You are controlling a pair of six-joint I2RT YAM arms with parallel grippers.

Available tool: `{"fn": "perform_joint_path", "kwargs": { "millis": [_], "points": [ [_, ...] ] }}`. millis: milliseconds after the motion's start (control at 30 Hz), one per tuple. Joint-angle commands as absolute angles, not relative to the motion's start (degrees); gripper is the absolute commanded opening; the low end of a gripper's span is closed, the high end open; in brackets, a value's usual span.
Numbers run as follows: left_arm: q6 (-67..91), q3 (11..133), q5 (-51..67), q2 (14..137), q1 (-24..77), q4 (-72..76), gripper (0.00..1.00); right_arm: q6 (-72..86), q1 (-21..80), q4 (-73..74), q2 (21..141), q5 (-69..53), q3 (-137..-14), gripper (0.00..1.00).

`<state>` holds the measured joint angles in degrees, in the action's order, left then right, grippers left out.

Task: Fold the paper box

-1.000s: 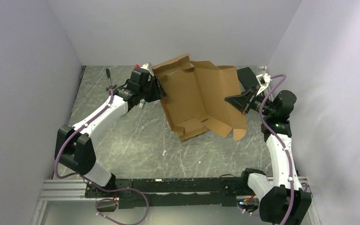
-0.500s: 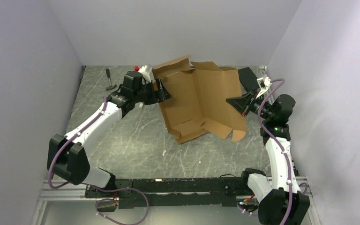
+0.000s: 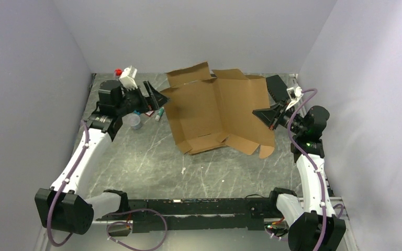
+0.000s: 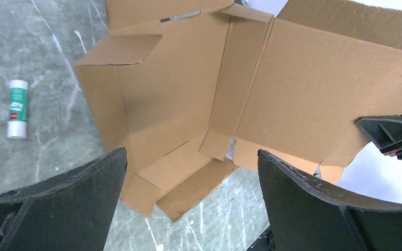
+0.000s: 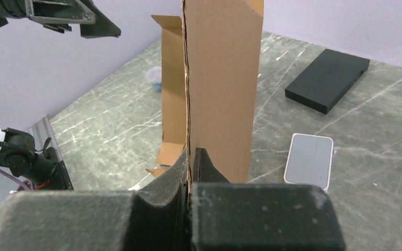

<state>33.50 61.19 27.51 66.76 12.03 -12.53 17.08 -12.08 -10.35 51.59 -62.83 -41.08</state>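
Note:
The paper box (image 3: 220,110) is a brown cardboard sheet, partly folded, at the back middle of the table; its left side lies low and its right side is lifted. My right gripper (image 3: 260,113) is shut on the box's right edge, and the cardboard (image 5: 222,78) stands pinched between the closed fingers (image 5: 188,152). My left gripper (image 3: 161,96) is open and empty, just left of the box's left edge and apart from it. In the left wrist view the box (image 4: 188,104) lies beyond the spread fingers of that gripper (image 4: 191,153).
A white tube with a green label (image 3: 158,114) and a small clear cup (image 3: 134,121) lie left of the box. A black slab (image 5: 327,79) and a small white case (image 5: 309,159) lie behind the box on the right. Walls close in on three sides.
My left gripper let go of the box's left edge and drew back to the left. The box's left side dropped lower toward the table. The right gripper kept its hold.

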Motion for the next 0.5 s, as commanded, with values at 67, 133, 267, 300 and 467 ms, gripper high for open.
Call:
{"fn": "perform_joint_path", "kwargs": {
  "millis": [67, 133, 267, 300, 467],
  "points": [
    [22.15, 68.84, 35.23, 67.72, 6.86, -16.24, 0.99, 16.21, -12.3, -12.75, 50.54, -62.45, -41.23, 0.0],
    [16.88, 72.17, 35.93, 69.42, 6.62, -18.28, 1.0, 16.17, -12.3, -12.77, 50.58, -62.5, -41.15, 0.0],
    [8.13, 75.61, 38.26, 72.12, 6.59, -18.42, 1.0, 16.32, -12.3, -13.11, 50.71, -62.98, -41.06, 0.0],
    [5.92, 75.85, 39.47, 72.49, 6.59, -17.5, 1.0, 16.47, -12.3, -13.3, 50.78, -63.08, -40.97, 0.0],
    [-2.02, 77.88, 39.28, 74.71, 6.59, -12.08, 1.0, 17.09, -12.3, -14.23, 51.02, -63.85, -40.63, 0.0]
  ]
}}
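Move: The box's far flap stands about 18 cm ahead of the open left hand, some 11 cm to its right and roughly 12 cm lower. The box's far-left corner is about 12 cm ahead, 1 cm right and 16 cm below; the glue stick lies some 9 cm ahead, 4 cm left and 28 cm down. From the right hand, closed on the lid panel's edge, the far flap is around 25 cm ahead, 25 cm left and 12 cm lower. Upward and forward goes the left hand, about 5 cm up and 3 cm out, after an early drift of 2 cm to its left, lifting higher above the box's far-left corner. Meanwhile its wrist tips the fingers up some 20 degrees, rolls its left side up and swings slightly clockwise, fingers staying wide open and touching nothing. The right hand stays put and keeps its pinch on the lid panel's edge. ##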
